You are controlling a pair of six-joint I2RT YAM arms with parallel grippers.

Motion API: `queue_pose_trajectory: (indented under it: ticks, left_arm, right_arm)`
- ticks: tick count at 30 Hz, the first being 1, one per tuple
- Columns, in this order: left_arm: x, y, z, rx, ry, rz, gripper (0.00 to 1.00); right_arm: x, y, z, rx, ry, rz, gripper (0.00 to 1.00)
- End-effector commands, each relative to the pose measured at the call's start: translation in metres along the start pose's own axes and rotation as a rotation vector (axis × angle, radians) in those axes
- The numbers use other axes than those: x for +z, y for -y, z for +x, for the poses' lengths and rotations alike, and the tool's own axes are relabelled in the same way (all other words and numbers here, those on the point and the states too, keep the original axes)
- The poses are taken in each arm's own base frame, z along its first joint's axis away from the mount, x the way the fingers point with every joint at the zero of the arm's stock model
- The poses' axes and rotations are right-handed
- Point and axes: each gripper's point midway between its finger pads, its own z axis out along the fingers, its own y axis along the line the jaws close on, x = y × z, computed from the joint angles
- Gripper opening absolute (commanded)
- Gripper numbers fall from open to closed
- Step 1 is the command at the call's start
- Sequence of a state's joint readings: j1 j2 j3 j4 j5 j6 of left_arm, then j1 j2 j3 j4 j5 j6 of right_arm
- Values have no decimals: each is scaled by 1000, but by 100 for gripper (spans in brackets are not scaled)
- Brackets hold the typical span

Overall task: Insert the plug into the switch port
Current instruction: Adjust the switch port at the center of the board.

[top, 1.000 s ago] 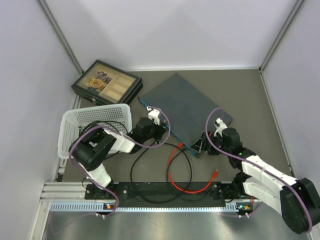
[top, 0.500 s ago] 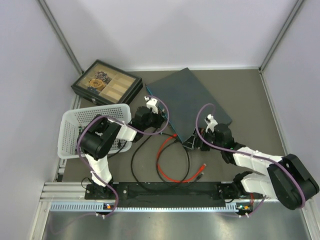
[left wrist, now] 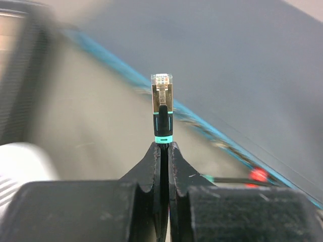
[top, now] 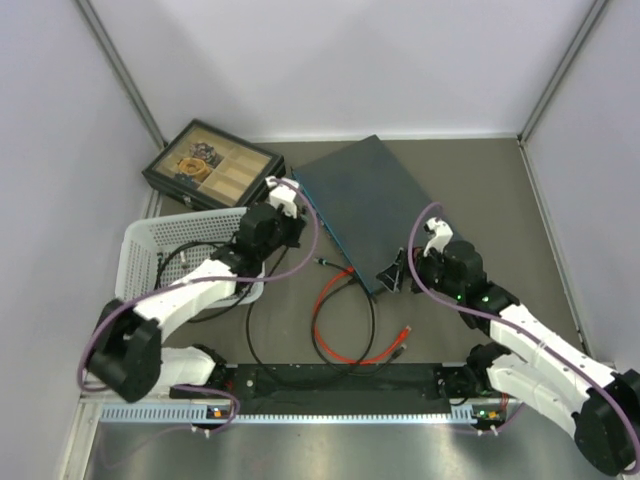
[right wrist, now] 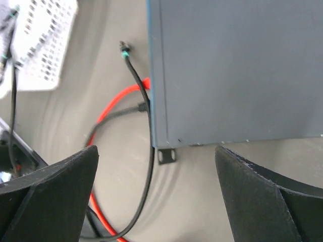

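Observation:
The switch [top: 380, 200] is a flat dark blue-grey box lying askew at the table's middle, its teal port edge [top: 335, 240] facing left. My left gripper [top: 292, 200] hovers by the far end of that edge. It is shut [left wrist: 162, 146] on a black cable's plug [left wrist: 162, 103], which has a clear tip and a teal ring and points at the blurred teal edge [left wrist: 116, 65], apart from it. My right gripper [top: 393, 273] stands open [right wrist: 156, 151] just off the near corner of the switch [right wrist: 237, 70], holding nothing.
The black cable's other end [top: 322, 262] and a red cable loop [top: 340, 320] lie on the table in front of the teal edge. A white basket [top: 150, 250] sits at the left. A black compartmented tray box [top: 212, 165] stands at the back left.
The switch was turned and pushed farther back. My left gripper carried the plug back along the teal edge toward its far end. My right gripper drew slightly away from the near corner.

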State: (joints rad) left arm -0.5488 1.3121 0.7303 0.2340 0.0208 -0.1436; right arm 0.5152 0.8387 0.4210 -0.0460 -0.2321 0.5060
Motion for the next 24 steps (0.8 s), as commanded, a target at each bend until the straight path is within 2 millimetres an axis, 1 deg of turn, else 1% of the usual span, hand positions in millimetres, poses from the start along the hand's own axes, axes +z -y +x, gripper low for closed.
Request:
queue_pose_trajectory:
  ticks: [1,2,3,4,5,6,7,8,9,10,12,13,14,15,16,17,19,20,21,22,24]
  left_arm:
    - [-67,-83,-39,132,-26,-498,0]
    - [-82,-88,-53,135,13,-539,0]
    - [-89,-88,-62,131,36,-545,0]
    - [-91,-85,-66,126,54,-526,0]
    - [-94,-80,-72,121,78,-496,0]
    - [-88,-68,-70,122,80,-423,0]
    - [-86,-63,-69,121,80,-391,0]
    - [-82,-60,-64,120,70,-368,0]
    - [-78,-50,-61,121,64,-308,0]
    - [-76,-46,-59,121,59,-285,0]
    - [-73,-41,-55,117,58,-250,0]
    - [-71,-36,-56,113,66,-221,0]
    - [-70,-34,-55,109,68,-210,0]
    - [-70,-32,-55,108,69,-199,0]
    - [-68,-28,-54,105,69,-176,0]
    - [-67,-26,-55,105,71,-167,0]
    - [-67,-23,-54,101,71,-148,0]
    - [-66,-22,-54,100,74,-141,0]
    - [-65,-20,-54,97,74,-134,0]
    - [-65,-20,-53,95,76,-129,0]
    - [-64,-17,-51,88,77,-115,0]
  right_arm:
    - [3,-4,-3,-74,-14,-19,96]
    - [7,-8,2,-48,-37,-47,96]
    - [9,-20,8,-37,-61,-121,96]
    - [11,-30,7,-35,-53,-167,93]
    - [16,-33,16,-14,-89,-182,91]
    - [17,-37,20,-17,-102,-194,90]
    - [18,-49,30,-39,-132,-219,87]
    - [21,-49,29,-52,-127,-195,86]
    - [22,-49,31,-61,-130,-176,85]
    - [22,-50,35,-72,-141,-157,81]
    - [22,-43,47,-90,-180,-81,75]
    - [22,-38,51,-94,-193,-43,70]
    - [20,-29,60,-101,-215,15,68]
    - [19,-26,63,-95,-224,34,65]
    - [19,-25,68,-75,-236,43,59]
    - [17,-23,76,-63,-259,44,56]
    - [17,-31,84,-47,-276,13,51]
    - [17,-36,89,-45,-289,-5,50]
    - [18,-45,92,-51,-293,-33,50]
    - [21,-46,98,-43,-309,-29,48]
    - [26,-57,101,-58,-318,-49,45]
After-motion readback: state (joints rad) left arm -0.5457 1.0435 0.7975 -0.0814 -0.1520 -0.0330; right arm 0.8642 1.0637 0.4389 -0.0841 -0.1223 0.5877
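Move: Off the near end of the switch, the right side of the black cable's loop lies on the table about 6 cm back, 4 cm left and 10 cm below the right hand. The switch's near corner is 2 cm back, 5 cm left and 8 cm below that hand; the red plug in its edge is 11 cm left, 4 cm ahead, 9 cm down. From the left hand, that loop lies some 17 cm right, 15 cm back, 14 cm below. Swinging back, down and left past the switch's near corner, the open right hand travels some 11 cm towards the black loop, turning slightly counter-clockwise, tipping down and closing to about half open. The left hand, still pinching its plug, swings about 9 cm up and to its left away from the switch, then eases back part of the way. ##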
